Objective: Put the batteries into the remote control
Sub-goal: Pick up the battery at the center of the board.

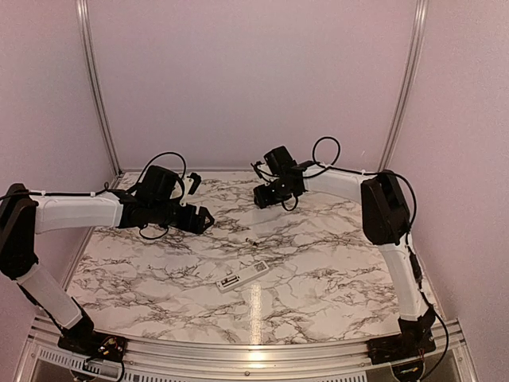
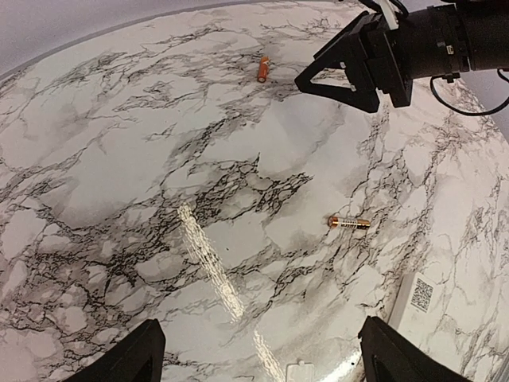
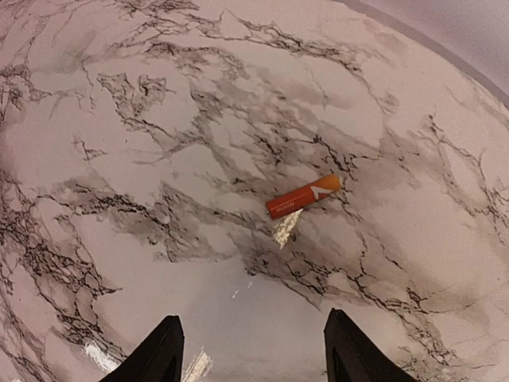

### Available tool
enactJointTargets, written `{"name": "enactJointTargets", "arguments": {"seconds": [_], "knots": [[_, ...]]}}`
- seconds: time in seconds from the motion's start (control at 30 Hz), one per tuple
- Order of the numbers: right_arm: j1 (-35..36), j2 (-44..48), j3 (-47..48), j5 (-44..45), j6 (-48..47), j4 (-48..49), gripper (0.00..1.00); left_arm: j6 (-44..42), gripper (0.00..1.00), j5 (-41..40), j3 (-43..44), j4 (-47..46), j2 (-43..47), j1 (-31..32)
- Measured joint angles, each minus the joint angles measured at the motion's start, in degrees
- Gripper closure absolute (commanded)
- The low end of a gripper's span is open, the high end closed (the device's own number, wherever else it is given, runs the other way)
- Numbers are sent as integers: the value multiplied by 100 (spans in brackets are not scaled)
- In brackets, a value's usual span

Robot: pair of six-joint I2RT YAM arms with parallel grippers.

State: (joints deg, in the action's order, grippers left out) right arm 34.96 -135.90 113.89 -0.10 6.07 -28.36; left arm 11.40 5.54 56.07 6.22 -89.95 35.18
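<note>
The white remote control (image 1: 242,277) lies slantwise at the table's near middle, and the left wrist view catches its edge with a square code label (image 2: 421,296). One battery (image 2: 350,222), gold and dark, lies on the marble beyond it (image 1: 253,241). The other battery (image 3: 302,197), reddish-orange, lies farther back (image 2: 262,68), just ahead of my right gripper (image 3: 254,350). That gripper is open above the table, with nothing between its fingers. My left gripper (image 2: 266,354) hangs wide open over the marble, left of the remote control, holding nothing.
A small white cover plate (image 2: 301,370) lies flat on the marble table (image 1: 318,263) between my left fingers. The right gripper's black head (image 2: 358,68) hangs at the far side of the left wrist view. Pale walls and metal rails close in the table.
</note>
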Motion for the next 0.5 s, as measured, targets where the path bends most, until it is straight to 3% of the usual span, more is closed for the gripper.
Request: {"name": "enactJointTargets", "arguments": {"seconds": [0.1,0.2,0.5], "knots": [[0,-452,669,260,236,-168,37,2,11,0,0,0,0,0],[-17,-870,1178,507,474,-334,17,2,11,0,-11,-9,9,-2],[-37,-1379,1816,804,796,-555,22,2,11,-2,-70,-44,127,-4]]}}
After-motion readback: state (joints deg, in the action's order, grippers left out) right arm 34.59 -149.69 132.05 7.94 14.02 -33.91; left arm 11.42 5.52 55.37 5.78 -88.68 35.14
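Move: The orange battery I'm going for lies about 7 cm ahead of my right hand, 1 cm to its left and 5 cm below it. The other battery, at the same depth, is some 14 cm back and 3 cm left of that hand; the remote control is also on the table, roughly 28 cm back and 4 cm left. From my left hand the orange battery is about 20 cm ahead, 13 cm to the right and 11 cm down. I spread the right fingers wider as I bring that hand in on the orange battery, some 4.5 cm forward in all; after the first push forward I also sink about 3.5 cm, levelling off at the end. The wrist turns roughly 10 degrees clockwise, and the fingers stay just short of the battery, not yet around it. ##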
